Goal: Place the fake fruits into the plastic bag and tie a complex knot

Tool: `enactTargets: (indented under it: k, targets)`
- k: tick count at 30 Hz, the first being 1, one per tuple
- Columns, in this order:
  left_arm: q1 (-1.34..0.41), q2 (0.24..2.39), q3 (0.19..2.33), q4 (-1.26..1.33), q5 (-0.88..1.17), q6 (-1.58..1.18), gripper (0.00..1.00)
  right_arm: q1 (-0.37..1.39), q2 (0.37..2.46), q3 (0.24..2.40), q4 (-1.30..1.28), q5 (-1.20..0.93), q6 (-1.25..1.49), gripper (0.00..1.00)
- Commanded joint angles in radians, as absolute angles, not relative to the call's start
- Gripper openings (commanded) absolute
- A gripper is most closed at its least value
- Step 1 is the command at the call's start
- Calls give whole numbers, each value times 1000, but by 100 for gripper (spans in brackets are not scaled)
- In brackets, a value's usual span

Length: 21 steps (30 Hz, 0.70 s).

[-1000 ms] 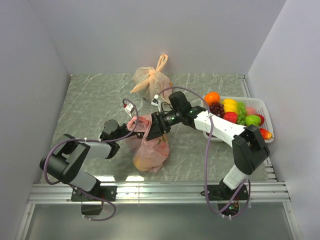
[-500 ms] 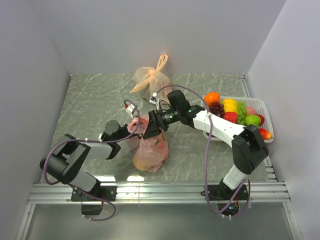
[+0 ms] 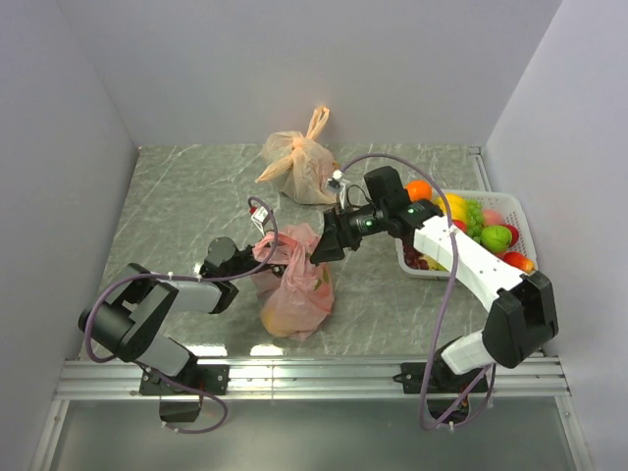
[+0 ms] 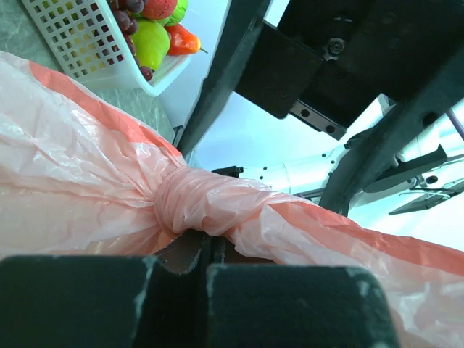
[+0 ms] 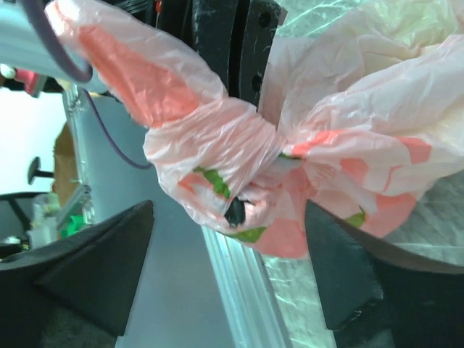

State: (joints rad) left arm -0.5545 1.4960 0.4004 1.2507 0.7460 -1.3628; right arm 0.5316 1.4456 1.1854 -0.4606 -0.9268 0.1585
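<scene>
The pink-red plastic bag (image 3: pixel 292 287) lies on the table's middle with yellowish fake fruits showing through its lower part. Its handles are twisted into a knot (image 4: pixel 194 207) (image 5: pixel 243 143) at the top. My left gripper (image 3: pixel 257 257) (image 4: pixel 210 250) sits at the bag's left side, shut on the plastic just under the knot. My right gripper (image 3: pixel 321 249) (image 5: pixel 228 268) hangs open just right of the knot, fingers wide apart and touching nothing. More fake fruits (image 3: pixel 469 224) (image 4: pixel 151 42) fill the white basket.
A pale orange tied bag (image 3: pixel 299 162) stands at the back centre. The white basket (image 3: pixel 523 228) sits at the right edge under the right arm's forearm. Walls close in the table on the left, back and right.
The right gripper has opened off the bag's handle and drawn back to the right. The bag's top has sagged slightly. The left gripper has stayed where it was.
</scene>
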Motion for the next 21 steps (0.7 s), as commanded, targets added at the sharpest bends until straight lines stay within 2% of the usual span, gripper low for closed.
enactTargets:
  k: [1,2,5,21]
  targets:
    - [-560,1482,423,1324,772,-1353,0,518,1408,1157,-489,-920,112,81]
    - [-560,1483,425,1325,770,-1354,0,515,1411,1144,-480,-917,110,71]
    - [-561,1489,431,1331,772,-1353,0,525,1419,1117,-422,-897,139,66]
    - [-591,1563,457,1413,769,-1391,0,652,1568,1163,-189,-857,281,62]
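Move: The pink bag's twisted wrap, wound about the left gripper's shut fingertips, lies some 7 cm to the right hand's left, about 2 cm back and 4 cm lower. The bag's fruit-filled body sits about 6 cm left of the right hand, 4 cm back and 14 cm below, while the tied orange bag is about 30 cm ahead, 5 cm left and 16 cm below. From the left hand the wrap is about 2 cm to the right, level fore and aft and 1 cm above. The right hand first sinks about 3 cm beside the wrap, its wide-open fingers narrowing to roughly two-thirds open, then swings left by nearly 4 cm, bringing the parted fingertips close to either side of the wrap and the left fingertip poking out of it. The left hand keeps its shut fingers inside the wound plastic, holding still until it starts to sink about 1 cm at the end. ##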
